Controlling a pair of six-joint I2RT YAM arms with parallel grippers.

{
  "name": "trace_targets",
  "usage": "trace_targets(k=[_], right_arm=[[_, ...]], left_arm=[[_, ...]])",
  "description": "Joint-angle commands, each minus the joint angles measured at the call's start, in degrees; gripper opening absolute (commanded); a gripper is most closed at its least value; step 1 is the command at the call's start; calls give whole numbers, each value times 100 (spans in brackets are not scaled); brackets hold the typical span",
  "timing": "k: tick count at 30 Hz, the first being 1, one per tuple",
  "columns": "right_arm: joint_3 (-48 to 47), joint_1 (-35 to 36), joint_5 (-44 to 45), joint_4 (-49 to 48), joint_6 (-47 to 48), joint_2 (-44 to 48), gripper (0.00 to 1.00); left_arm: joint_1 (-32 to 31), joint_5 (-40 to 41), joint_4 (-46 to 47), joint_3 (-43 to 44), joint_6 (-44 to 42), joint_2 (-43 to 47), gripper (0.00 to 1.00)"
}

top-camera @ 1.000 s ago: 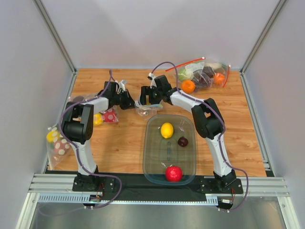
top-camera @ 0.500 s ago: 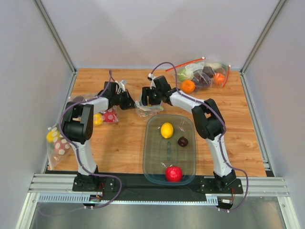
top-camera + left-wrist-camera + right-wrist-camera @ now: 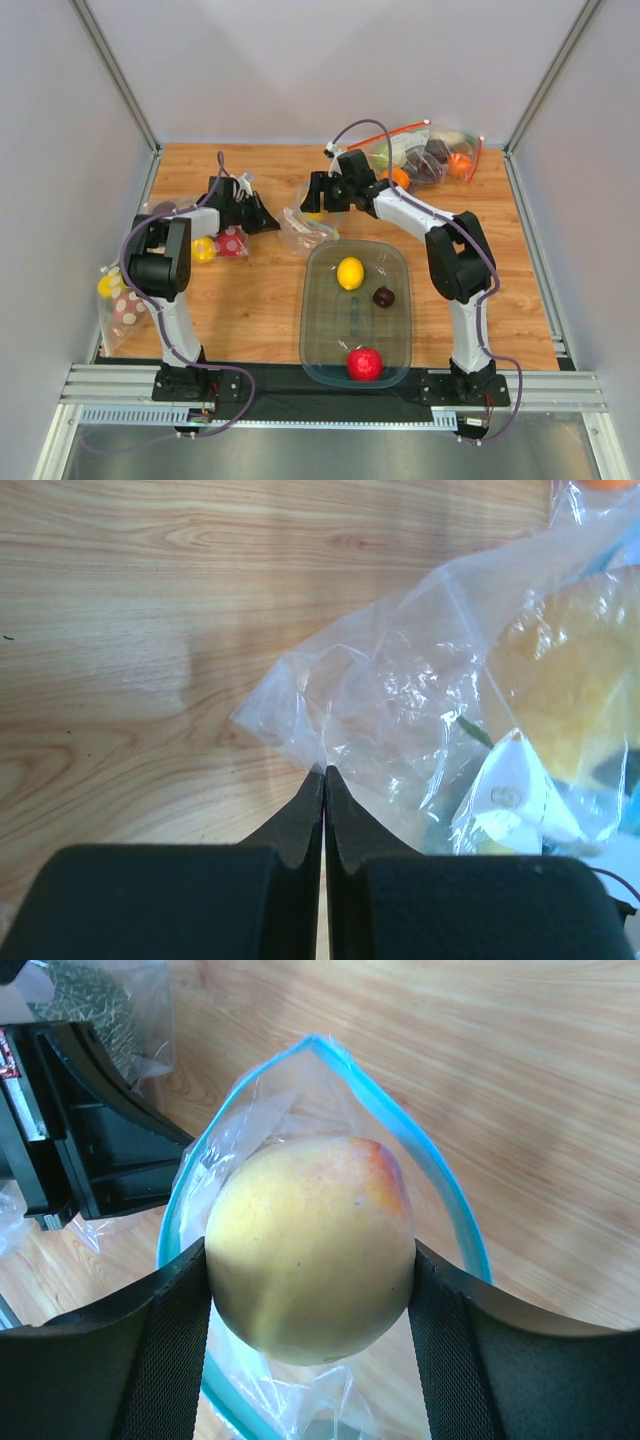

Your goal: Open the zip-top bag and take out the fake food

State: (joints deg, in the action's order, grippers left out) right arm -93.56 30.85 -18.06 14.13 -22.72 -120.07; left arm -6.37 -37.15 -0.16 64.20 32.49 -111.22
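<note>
The zip-top bag (image 3: 300, 230) lies crumpled on the wood just behind the glass tray (image 3: 322, 330). In the right wrist view its light-blue mouth (image 3: 445, 1195) gapes open. The orange-yellow peach (image 3: 310, 1250) sits in that mouth, and my right gripper (image 3: 310, 1265) is shut on its two sides. My left gripper (image 3: 323, 772) is shut on the bag's clear bottom corner (image 3: 300, 705), to the left of the bag in the top view (image 3: 262, 215). The lemon (image 3: 350, 272), plum (image 3: 384, 297) and apple (image 3: 365, 363) lie in the tray.
A larger bag with red zip strips (image 3: 425, 155) holding an orange and dark fruit lies at the back right, close behind my right arm. Two more clear bags of toy food lie at the left (image 3: 222, 243) and far left edge (image 3: 118, 295).
My right gripper closed onto the peach and lifted it a little. My left gripper moved left with the bag corner, stretching the bag out.
</note>
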Motion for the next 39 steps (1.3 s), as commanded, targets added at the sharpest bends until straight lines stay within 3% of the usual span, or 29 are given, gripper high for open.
trace_targets(k=[1, 19, 25, 30, 35, 39], right_arm=[[188, -140, -21, -226, -118, 379, 22], [1156, -729, -918, -1562, -1015, 1671, 22], [1401, -826, -1094, -1045, -594, 2416, 22], [2218, -818, -1042, -237, 117, 3304, 23], [2755, -458, -508, 939, 795, 4410, 25], [3211, -80, -330, 1364, 796, 4895, 25]], left_arm=[[22, -21, 131, -31, -15, 373, 0], [180, 50, -281, 100, -155, 601, 0], [250, 85, -520, 294, -323, 540, 0], [312, 102, -432, 250, -252, 566, 0], [356, 146, -379, 312, -147, 645, 0], [356, 181, -537, 479, -199, 645, 0]])
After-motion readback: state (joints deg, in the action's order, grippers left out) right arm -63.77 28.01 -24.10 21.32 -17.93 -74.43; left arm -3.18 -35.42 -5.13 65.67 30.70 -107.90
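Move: The peach is already between the right fingers, still inside the bag mouth. The tray's middle lies roughly 20 cm back from that hand, 10 cm to its right and 8 cm down; the lemon in it is about 12 cm back and 8 cm right, the dark plum some 17 back and 15 right. The bag's body sits below, 1 cm back and 2 cm left. From the left hand, the peach is about 10 cm right, 1 cm ahead and 5 cm higher. The peach, kept in the right hand's steady grip, slides right a few cm, then is lifted about 12 cm clear of the bag, the wrist tilting some 15 degrees, and last swings quickly back about 15 cm and farther right over the tray. Meanwhile the shut left fingers keep pinching the bag's corner, drawing it about 3 cm left and slightly up. ##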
